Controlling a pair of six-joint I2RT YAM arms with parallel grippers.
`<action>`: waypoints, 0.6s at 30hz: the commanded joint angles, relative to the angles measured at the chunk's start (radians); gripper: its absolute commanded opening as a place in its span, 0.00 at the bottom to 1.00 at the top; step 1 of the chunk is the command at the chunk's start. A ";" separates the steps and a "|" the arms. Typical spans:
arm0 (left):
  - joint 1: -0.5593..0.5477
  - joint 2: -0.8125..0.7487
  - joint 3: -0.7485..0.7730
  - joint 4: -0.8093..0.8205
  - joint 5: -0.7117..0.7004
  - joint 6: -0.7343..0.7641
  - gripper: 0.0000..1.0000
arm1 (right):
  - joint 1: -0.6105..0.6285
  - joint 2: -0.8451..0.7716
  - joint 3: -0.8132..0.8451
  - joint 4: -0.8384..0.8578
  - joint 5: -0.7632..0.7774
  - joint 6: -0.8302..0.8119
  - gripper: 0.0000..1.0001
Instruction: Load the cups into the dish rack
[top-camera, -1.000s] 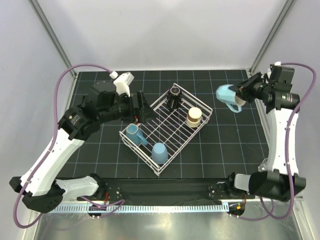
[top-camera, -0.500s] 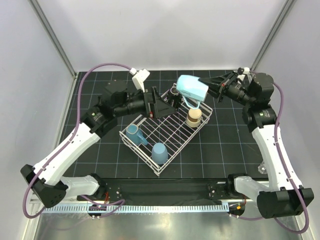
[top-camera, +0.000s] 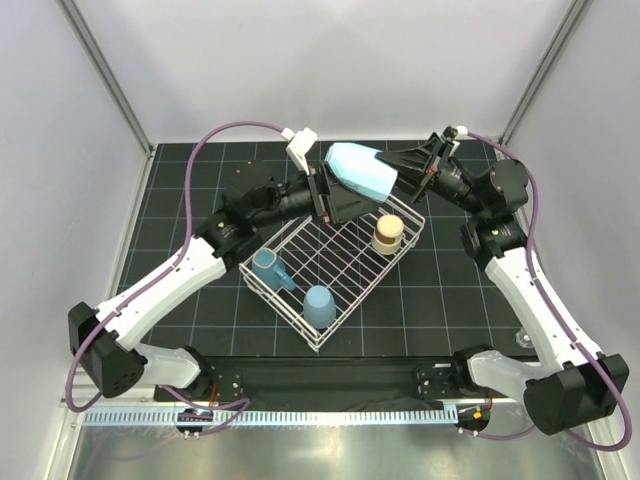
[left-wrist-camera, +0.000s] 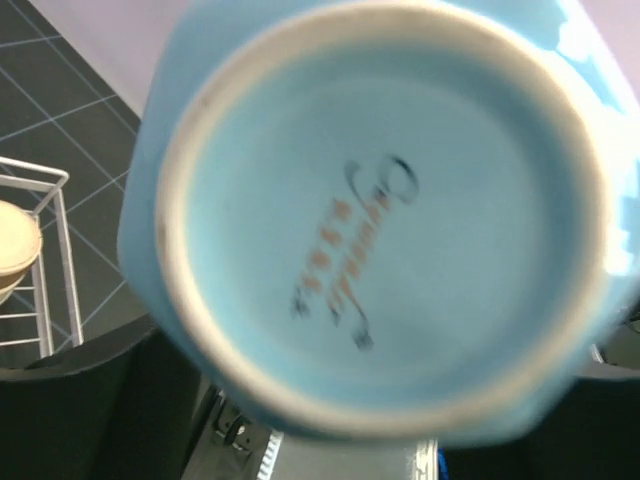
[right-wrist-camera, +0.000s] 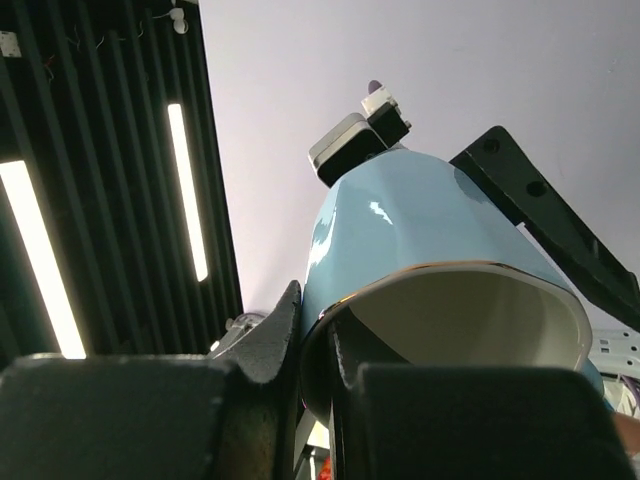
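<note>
A pale blue handled mug (top-camera: 360, 172) hangs on its side in the air above the far corner of the dish rack (top-camera: 316, 343). My right gripper (top-camera: 398, 166) is shut on its rim, one finger inside and one outside (right-wrist-camera: 315, 320). My left gripper (top-camera: 345, 198) is open, its fingers spread wide around the mug's base (left-wrist-camera: 380, 220), which fills the left wrist view. In the rack sit a blue handled mug (top-camera: 268, 268), a light blue tumbler (top-camera: 319, 305) and a beige cup (top-camera: 387, 233). The small dark cup is hidden behind the arms.
The rack lies askew in the middle of the black gridded mat (top-camera: 180, 300). A small clear thing (top-camera: 522, 335) stands near the mat's right edge. White walls and metal posts (top-camera: 105, 75) close in the back and sides.
My right arm has carried the pale blue mug from the right side leftwards to above the rack's far corner. My left arm has swung rightwards and a little back to meet its base.
</note>
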 joint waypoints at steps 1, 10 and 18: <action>-0.006 0.008 0.038 0.136 0.004 -0.044 0.74 | 0.017 -0.002 0.011 0.207 0.033 0.253 0.04; -0.006 -0.005 0.027 0.179 -0.034 -0.060 0.40 | 0.026 -0.033 -0.064 0.261 0.062 0.301 0.04; -0.006 -0.016 0.015 0.194 -0.044 -0.092 0.15 | 0.026 -0.070 -0.098 0.246 0.082 0.304 0.04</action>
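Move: The light-blue cup, held by its rim in the right fingers, has its middle about 5 cm ahead of the left hand, 3 cm to its right and 4 cm above it. From the right hand that is roughly 6 cm left, 2 cm ahead and 4 cm below. Down in the rack, some 36 cm below the left hand, the cream-and-brown cups stand about 14 cm ahead and 13 cm right, the upturned blue cup 5 cm back and 4 cm left. Rising barely 1 cm, the left hand otherwise stays beside the light-blue cup and closes its fingers from wide open to less than half, stopping around the part on the cup's near side, apparently the handle. The right hand keeps its shut grip on the rim almost in place, its fingertips tilting up some 5 degrees. ##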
